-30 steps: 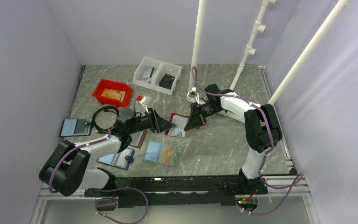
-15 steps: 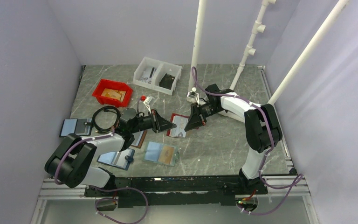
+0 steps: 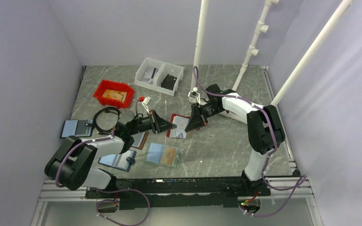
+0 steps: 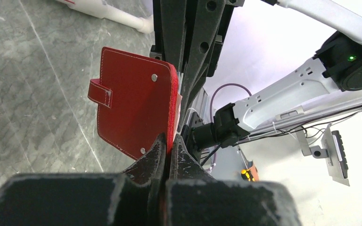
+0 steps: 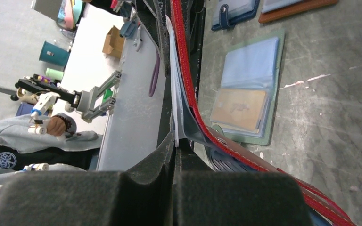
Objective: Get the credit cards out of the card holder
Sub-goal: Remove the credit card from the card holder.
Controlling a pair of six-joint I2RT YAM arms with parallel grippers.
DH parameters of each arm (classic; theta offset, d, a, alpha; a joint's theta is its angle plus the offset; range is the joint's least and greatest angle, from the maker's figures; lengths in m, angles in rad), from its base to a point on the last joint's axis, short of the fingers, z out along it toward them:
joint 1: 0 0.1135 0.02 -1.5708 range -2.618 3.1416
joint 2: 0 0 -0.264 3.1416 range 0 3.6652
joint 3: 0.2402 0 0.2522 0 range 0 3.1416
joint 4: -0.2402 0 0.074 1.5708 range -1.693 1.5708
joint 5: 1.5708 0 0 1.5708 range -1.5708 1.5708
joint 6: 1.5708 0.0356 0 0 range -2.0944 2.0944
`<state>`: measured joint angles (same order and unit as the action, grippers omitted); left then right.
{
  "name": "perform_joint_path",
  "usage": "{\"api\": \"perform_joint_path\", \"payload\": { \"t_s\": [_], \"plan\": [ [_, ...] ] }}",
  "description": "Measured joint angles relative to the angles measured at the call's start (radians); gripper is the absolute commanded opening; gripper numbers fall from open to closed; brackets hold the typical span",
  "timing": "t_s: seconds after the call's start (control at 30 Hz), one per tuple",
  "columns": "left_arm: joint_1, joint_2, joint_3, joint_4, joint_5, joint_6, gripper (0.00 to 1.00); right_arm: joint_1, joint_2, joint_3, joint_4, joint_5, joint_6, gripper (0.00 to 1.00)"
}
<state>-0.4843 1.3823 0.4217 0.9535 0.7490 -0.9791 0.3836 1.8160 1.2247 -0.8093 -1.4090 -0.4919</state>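
Observation:
The red card holder [image 3: 179, 127] is held between both arms at mid-table, open and tilted on edge. In the left wrist view its red outer face [image 4: 136, 103] with a small strap tab [image 4: 100, 92] stands upright, and my left gripper [image 4: 169, 143] is shut on its stitched edge. From the right, my right gripper [image 5: 174, 141] is shut on a thin pale blue-grey credit card [image 5: 173, 89] that sticks out of the holder's inner pockets, beside the red rim [image 5: 188, 84]. In the top view the left gripper [image 3: 171, 126] and right gripper [image 3: 191, 126] face each other across the holder.
A teal holder with an orange card [image 3: 163, 154] lies in front. A brown holder [image 3: 140, 139], a blue holder [image 3: 118, 160] and a dark holder [image 3: 77, 128] lie to the left. A red bin [image 3: 113, 93] and white bin [image 3: 159, 76] stand behind, near a white pole [image 3: 199, 47].
My left gripper has closed from open onto the red holder's edge, and the left arm has shifted slightly. The right gripper has stayed shut in place.

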Motion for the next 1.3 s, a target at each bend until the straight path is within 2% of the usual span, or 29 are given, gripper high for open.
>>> {"api": "perform_joint_path", "payload": {
  "t_s": [0.3, 0.67, 0.93, 1.13, 1.3],
  "plan": [
    [0.051, 0.001, -0.029, 0.123, 0.046, -0.091, 0.00, 0.006, 0.000, 0.021, -0.014, -0.038, -0.033, 0.00],
    [0.103, -0.037, -0.044, 0.127, 0.066, -0.106, 0.00, -0.013, 0.002, 0.021, -0.033, -0.027, -0.043, 0.00],
    [0.171, -0.097, -0.082, 0.050, 0.065, -0.084, 0.00, -0.014, 0.002, 0.026, -0.061, 0.074, -0.061, 0.00],
    [0.201, -0.164, -0.086, -0.111, 0.040, -0.025, 0.00, -0.014, -0.021, 0.039, -0.066, 0.184, -0.075, 0.00],
    [0.199, -0.108, -0.079, -0.134, 0.037, -0.027, 0.00, -0.014, -0.118, 0.038, -0.051, 0.279, -0.074, 0.00]
  ]
}}
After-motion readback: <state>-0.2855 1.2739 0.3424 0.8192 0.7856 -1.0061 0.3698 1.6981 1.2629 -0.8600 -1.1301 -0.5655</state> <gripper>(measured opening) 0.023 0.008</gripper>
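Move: Both hands already work on the red card holder from opposite sides. The card's middle lies about 2 cm to the left hand's right and about 3 cm to the right hand's left, 1 cm farther out than the right hand. The card holder's middle is about 2 cm right of the left hand, at its height. From the left hand, the green holder lies on the table about 12 cm back and 6 cm left, and the brown holder 5 cm back and 18 cm left, both some 15 cm below. The right fingers keep their pinch on the card while the left fingers, still clamped on the red card holder's left edge, draw it off leftward about 6 cm and a little forward, first rising 2 cm and then sinking some 4 cm. The right hand stays nearly put, then late on eases about 2 cm right and forward, away from the holder, its wrist tilting nearly 20 degrees. ##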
